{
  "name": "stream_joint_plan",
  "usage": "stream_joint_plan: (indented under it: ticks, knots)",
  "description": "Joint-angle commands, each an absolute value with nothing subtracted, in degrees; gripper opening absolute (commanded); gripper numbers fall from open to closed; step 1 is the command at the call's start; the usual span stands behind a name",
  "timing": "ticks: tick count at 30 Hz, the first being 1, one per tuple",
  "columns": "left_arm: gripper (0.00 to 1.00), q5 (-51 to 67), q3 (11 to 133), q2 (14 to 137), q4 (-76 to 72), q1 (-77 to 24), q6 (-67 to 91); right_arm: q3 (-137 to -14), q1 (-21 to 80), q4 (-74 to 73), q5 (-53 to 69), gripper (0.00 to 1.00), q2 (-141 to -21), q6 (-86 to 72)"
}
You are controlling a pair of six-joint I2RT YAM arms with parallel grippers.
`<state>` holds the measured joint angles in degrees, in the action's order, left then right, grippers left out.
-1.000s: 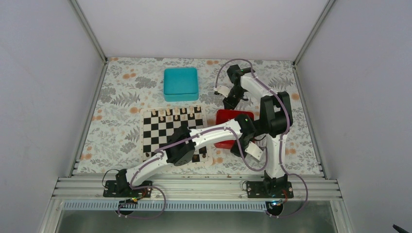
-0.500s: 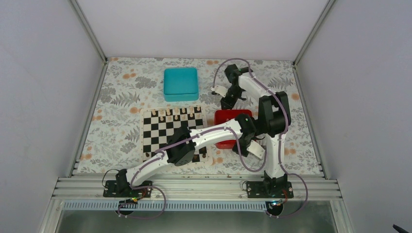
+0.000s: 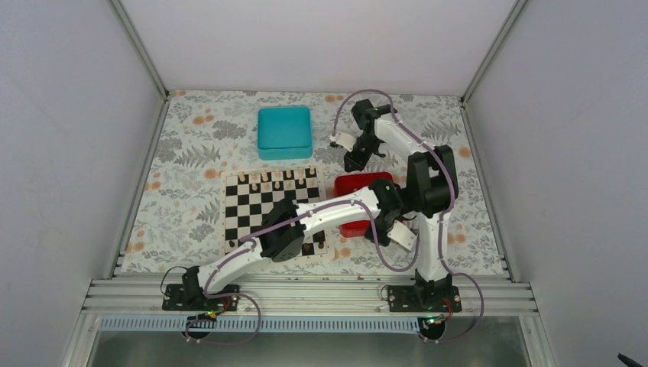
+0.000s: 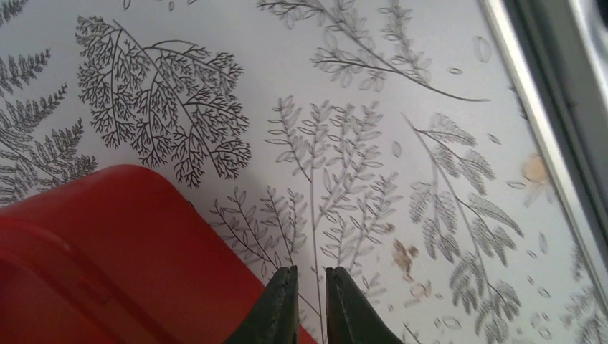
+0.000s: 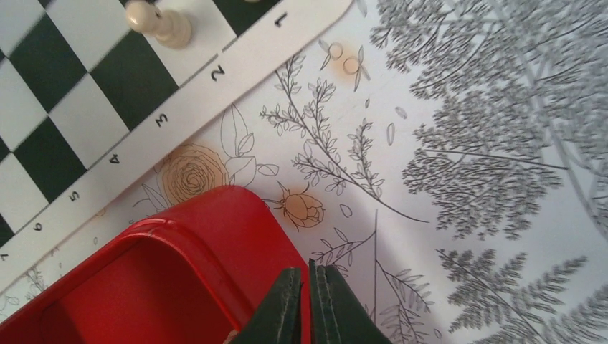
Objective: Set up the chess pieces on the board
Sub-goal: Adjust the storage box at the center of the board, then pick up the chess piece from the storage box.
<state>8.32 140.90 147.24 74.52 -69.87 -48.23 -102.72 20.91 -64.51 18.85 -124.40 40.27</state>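
Observation:
The board (image 3: pixel 252 210) lies left of centre, and my left arm crosses over its near right part. A row of pale chess pieces (image 3: pixel 264 177) stands along its far edge. One pale piece (image 5: pixel 158 25) shows on the board (image 5: pixel 64 107) in the right wrist view. My right gripper (image 5: pixel 310 276) (image 3: pixel 351 160) hangs just off the far rim of the red tray (image 5: pixel 179 287). My left gripper (image 4: pixel 311 276) (image 3: pixel 391 232) hangs just off the tray's (image 4: pixel 107 236) near right corner. It is open by a narrow gap, with only tablecloth between its fingers.
The red tray (image 3: pixel 359 187) sits right of the board. A teal box (image 3: pixel 284 131) stands behind the board. Flowered tablecloth covers the table, white walls close in three sides, and a metal rail (image 4: pixel 552 122) runs along the near edge.
My right gripper has moved a little to the left, and the red tray has shifted left with it. My left gripper's fingers have parted slightly.

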Motion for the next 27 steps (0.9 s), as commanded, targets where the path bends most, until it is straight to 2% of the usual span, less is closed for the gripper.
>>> stream_joint_plan:
  ticks: [1, 5, 7, 10, 14, 20, 27]
  knots:
    - [0.14, 10.9, 141.4, 139.0, 74.4, -73.7, -47.5, -104.8, 18.4, -63.4, 22.8, 0.07, -118.8, 39.6]
    - [0.28, 10.2, 141.2, 134.9, 75.5, -74.8, -47.3, -104.2, 14.6, -63.3, 24.8, 0.14, -114.8, 39.8]
    - [0.34, 9.3, 141.7, 133.1, 76.0, -75.0, -47.1, -103.9, 11.9, -63.1, 25.2, 0.26, -113.1, 39.8]
    - [0.5, 5.1, 140.5, 130.3, 74.9, -74.6, -46.7, -103.0, 8.1, -61.9, 25.1, 0.54, -110.7, 39.4]
    - [0.59, -0.1, 134.4, 127.2, 70.5, -71.2, -46.8, -101.1, 4.2, -60.7, 25.3, 0.69, -108.9, 38.6]
    - [0.61, 1.4, 132.8, 127.8, 69.1, -64.3, -47.2, -95.0, 2.1, -56.1, 24.8, 0.79, -106.0, 37.6]
    - [0.62, -0.3, 128.5, 129.5, 64.4, -60.0, -47.9, -93.6, -2.4, -54.4, 25.5, 0.86, -107.0, 36.6]
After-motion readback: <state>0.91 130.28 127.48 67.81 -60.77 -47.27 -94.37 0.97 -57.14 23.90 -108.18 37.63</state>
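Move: The red storage box is between my two hands. From my left hand, just outside its near wall, the box's middle is some 10 cm ahead and 2 cm left. The last white pieces stand inside, around 14 cm ahead and 2 cm right, and the chessboard's middle is 7 cm ahead, 28 cm left. From my right hand, the box's middle is about 11 cm back and 4 cm right; the blue tray is 9 cm ahead, 20 cm left. Everything is nearly level with my fingers. I lift both empty hands clear of the red box. My left hand climbs about 14 cm beside the near wall, drawing back slightly, then swings forward and a little left over the box, opening to over half. My right hand rises while swinging some 13 cm to the right and slightly forward, away from the far wall, then sinks a few centimetres, turning about 20 degrees clockwise and opening wide. ##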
